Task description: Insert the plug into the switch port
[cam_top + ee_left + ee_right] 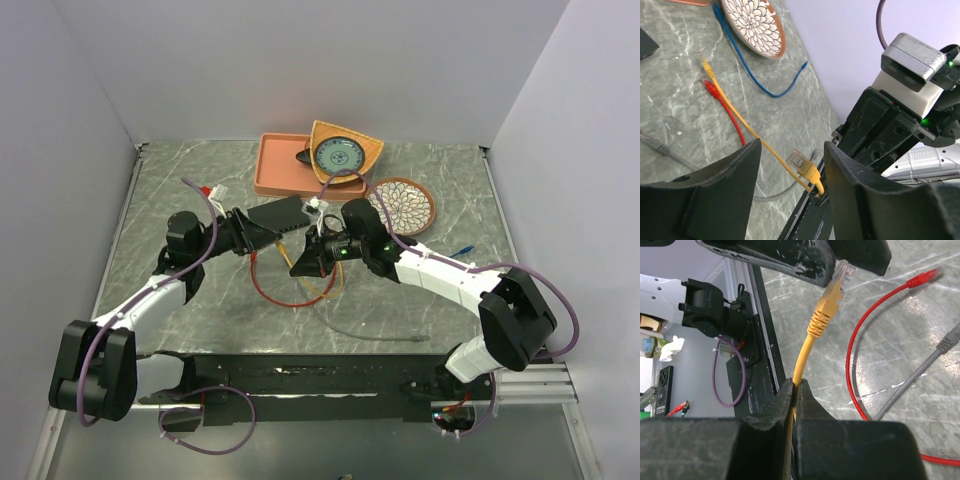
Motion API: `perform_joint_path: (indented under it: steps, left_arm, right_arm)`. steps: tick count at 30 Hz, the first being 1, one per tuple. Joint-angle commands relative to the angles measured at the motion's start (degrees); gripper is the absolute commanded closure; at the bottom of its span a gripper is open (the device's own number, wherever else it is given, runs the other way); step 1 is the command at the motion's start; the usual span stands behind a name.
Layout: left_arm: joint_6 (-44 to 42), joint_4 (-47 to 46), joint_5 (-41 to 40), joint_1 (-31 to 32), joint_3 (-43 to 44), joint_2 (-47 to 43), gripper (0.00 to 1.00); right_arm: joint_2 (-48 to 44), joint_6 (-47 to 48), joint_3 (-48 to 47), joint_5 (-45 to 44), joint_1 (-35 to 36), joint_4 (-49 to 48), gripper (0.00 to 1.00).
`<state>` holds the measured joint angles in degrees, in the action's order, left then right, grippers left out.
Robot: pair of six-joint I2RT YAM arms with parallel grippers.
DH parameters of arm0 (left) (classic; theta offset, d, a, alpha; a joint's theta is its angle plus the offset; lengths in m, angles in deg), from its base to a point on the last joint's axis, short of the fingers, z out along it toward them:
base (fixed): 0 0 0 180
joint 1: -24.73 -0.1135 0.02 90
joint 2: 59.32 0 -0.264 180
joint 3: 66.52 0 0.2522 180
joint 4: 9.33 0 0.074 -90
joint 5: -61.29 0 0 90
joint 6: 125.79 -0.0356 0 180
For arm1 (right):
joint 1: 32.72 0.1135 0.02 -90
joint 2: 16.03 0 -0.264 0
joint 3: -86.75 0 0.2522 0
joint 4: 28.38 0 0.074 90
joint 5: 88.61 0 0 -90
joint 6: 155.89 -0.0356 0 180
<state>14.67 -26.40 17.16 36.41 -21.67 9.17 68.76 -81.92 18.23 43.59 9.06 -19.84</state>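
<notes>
My right gripper (796, 390) is shut on a yellow cable (805, 352) a little below its plug (832, 290). It holds the plug up so that the clear tip points between the left gripper's fingers (780, 255). In the left wrist view the plug (804, 165) hangs in the gap of my left gripper (792, 165). The jaws stand apart on either side of it and touch nothing. From above, both grippers, left (285, 240) and right (305, 265), meet mid-table just in front of the black switch (282, 212). Its ports are visible along its front edge.
A salmon tray (278, 168), an orange dish (345, 152) and a floral plate (401, 206) sit at the back. A red cable (290, 295) loops below the grippers. A grey cable (385, 338) lies nearer the bases and a blue cable (747, 65) runs beside the plate.
</notes>
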Motion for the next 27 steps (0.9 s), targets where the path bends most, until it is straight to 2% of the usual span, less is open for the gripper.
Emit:
perform_joint_path:
  steps: [1, 3, 8, 9, 12, 14, 15, 16, 18, 19, 21, 22, 25, 27]
  left_arm:
    - [1.1, -4.7, 1.7, 1.1, 1.2, 0.3, 0.44]
    - [1.4, -5.1, 1.6, 1.6, 1.3, 0.7, 0.48]
    - [1.7, -5.4, 1.6, 2.6, 1.4, 1.1, 0.71]
    - [1.7, -5.2, 1.2, 2.6, 1.5, 1.0, 0.8]
    - [1.9, -4.2, 0.1, 2.8, 1.7, 0.7, 0.95]
    - [1.5, -1.8, -1.8, 3.3, 2.3, 0.2, 0.99]
    - [1.1, 0.0, -3.1, 3.4, 2.7, -0.5, 0.99]
    - [0.6, 2.9, -5.2, 3.7, 3.6, -0.9, 0.99]
    - [-1.1, 7.9, -8.9, 4.7, 4.9, -2.2, 0.99]
    - [-1.6, 11.6, -11.6, 5.0, 6.2, -2.6, 0.99]
    - [-2.2, 14.8, -14.0, 5.7, 7.4, -3.4, 0.99]
    - [-2.2, 16.3, -15.1, 5.8, 8.4, -3.4, 0.99]
    - [-1.0, 20.4, -18.0, 6.1, 9.7, -4.1, 0.99]
    - [0.7, 21.2, -19.5, 6.2, 9.6, -4.8, 0.99]
  right_arm:
    - [0.2, -0.8, -1.2, 1.2, 0.3, -4.0, 1.0]
    - [0.3, -1.0, -1.3, 1.5, 0.3, -4.1, 1.0]
    - [0.4, -1.4, -1.3, 1.6, 0.3, -4.5, 1.0]
    - [0.5, -1.5, -1.4, 1.4, 0.2, -4.3, 1.0]
    - [0.5, -1.3, -2.2, 0.5, 0.3, -3.0, 1.0]
    - [0.3, -0.8, -3.2, -1.0, 0.3, -1.6, 1.0]
    - [0.1, -0.3, -3.6, -1.6, 0.3, -0.3, 0.96]
    - [-0.2, 0.0, -4.0, -2.7, 0.4, 0.9, 0.84]
    - [-1.3, 1.7, -5.4, -6.7, 1.0, 2.8, 0.68]
    - [-1.6, 2.4, -6.0, -8.6, 1.5, 4.9, 0.53]
    - [-2.8, 4.6, -7.6, -13.7, 2.4, 7.7, 0.39]
    - [-3.1, 5.2, -8.2, -15.6, 3.6, 9.6, 0.26]
    - [-3.4, 5.7, -9.8, -20.2, 4.4, 10.6, 0.12]
    - [-3.0, 4.6, -10.3, -21.5, 4.4, 10.7, 0.1]
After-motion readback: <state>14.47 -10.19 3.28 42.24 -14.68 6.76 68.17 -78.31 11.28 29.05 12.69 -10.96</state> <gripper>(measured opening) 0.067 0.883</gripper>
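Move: The yellow cable's plug sticks out of the right hand's closed fingers, its middle about 4 cm left, 3 cm ahead and 1 cm above them. From the open left hand that plug is some 2 cm right and 1 cm back, nearly level. On the table, about 14 cm below the left hand, the switch lies 11 cm ahead and 1 cm right, the grey plug 2 cm ahead and 3 cm right, the red plug 1 cm ahead and 5 cm left. The left fingers shut on the yellow plug, pinching its body as that hand eases about 1.5 cm right. The right hand keeps its grip on the cable nearly in place, then opens wide, lets go and backs off some 2 cm forward, then up too. The left hand meanwhile goes about 2 cm forward with the plug, turning roughly 10 degrees, mostly counter-clockwise. ##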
